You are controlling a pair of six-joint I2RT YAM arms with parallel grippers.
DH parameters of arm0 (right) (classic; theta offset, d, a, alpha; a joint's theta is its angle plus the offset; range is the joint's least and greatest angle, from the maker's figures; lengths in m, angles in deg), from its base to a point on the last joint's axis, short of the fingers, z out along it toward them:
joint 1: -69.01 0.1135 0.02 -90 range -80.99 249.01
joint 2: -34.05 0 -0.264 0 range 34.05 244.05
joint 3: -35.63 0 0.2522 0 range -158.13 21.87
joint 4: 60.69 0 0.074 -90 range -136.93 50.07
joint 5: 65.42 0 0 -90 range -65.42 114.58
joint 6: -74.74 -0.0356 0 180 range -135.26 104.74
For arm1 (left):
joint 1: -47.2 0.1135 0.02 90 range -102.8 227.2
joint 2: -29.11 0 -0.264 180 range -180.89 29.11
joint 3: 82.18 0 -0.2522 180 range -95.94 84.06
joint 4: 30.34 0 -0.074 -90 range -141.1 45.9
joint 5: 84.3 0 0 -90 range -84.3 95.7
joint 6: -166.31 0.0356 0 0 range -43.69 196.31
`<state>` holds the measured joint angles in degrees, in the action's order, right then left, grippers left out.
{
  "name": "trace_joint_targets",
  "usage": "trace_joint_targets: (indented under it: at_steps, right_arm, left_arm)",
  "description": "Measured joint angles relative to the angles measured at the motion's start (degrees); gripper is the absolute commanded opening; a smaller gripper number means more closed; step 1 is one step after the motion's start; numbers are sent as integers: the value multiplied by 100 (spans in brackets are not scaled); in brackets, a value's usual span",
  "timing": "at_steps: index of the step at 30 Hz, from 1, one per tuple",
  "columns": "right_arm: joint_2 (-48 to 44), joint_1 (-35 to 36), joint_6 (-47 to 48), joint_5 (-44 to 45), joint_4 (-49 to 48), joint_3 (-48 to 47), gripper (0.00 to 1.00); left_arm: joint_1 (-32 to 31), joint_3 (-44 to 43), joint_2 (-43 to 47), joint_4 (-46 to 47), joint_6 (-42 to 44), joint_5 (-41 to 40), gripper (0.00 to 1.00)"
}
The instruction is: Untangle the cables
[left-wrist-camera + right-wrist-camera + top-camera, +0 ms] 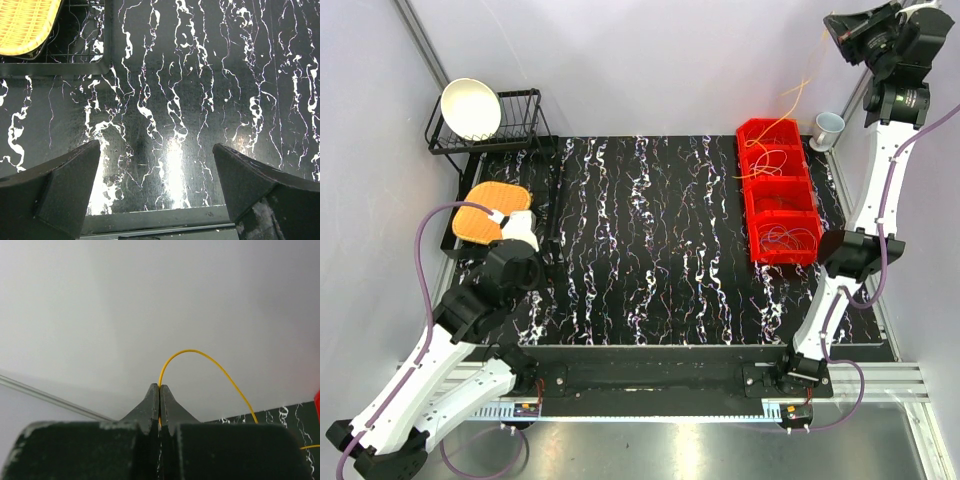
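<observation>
The cables lie in a red four-part bin (815, 205) at the right of the table: orange and yellow loops (772, 158) in the far parts, pale purple loops (790, 238) in the near part. My right gripper (832, 28) is raised high above the back right corner. It is shut (159, 386) on a thin yellow cable (200, 352), which arcs from the fingertips and trails down (798, 100) towards the bin. My left gripper (156, 145) stands open over the bare marbled table at the left (510, 218), with nothing between its fingers (65, 185).
A black wire rack (525, 125) holding a white bowl (471, 107) stands at the back left. A yellow woven basket (485, 212) lies just beyond my left gripper. A pale mug (829, 127) sits to the right of the bin's far end. A black bar (556, 205) lies by the rack.
</observation>
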<state>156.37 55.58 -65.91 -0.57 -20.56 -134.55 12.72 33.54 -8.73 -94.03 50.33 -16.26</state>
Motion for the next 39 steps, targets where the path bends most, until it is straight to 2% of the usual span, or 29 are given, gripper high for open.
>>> trace_joint_targets:
  at_steps: [11,34,39]
  right_arm:
    - [518,-291,-116,0,-719,-55,0]
    - [549,-400,-470,225,-1858,-136,0]
    - [549,-400,-409,201,-2070,96,0]
  left_arm:
    - [0,13,0,9,0,7,99]
    - [0,33,-15,26,2,7,99]
    - [0,33,-17,26,2,7,99]
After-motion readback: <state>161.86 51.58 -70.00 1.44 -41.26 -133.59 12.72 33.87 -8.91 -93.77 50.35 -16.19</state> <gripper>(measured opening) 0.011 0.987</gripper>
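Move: The yellow cable, held at one end in the right hand, trails into the red bins. The second bin from the back lies some 46 cm below that hand, 4 cm back and 2 cm left; the cable's loose tail hangs over its left rim, about 8 cm back and 9 cm left of the hand. The white cup stands level ahead, 13 cm right. From the left hand, that second bin is roughly 32 cm ahead and 54 cm right, 15 cm lower. The yellow cable stays pinched in the right hand's shut fingertips as the hand carries it about 5 cm right and some 3 cm forward, high over the rear bins, dipping a little. The hand then lifts roughly 5 cm from that dip, fingers tipping up by 10 to 15 degrees, and starts to sink again at the very end. ##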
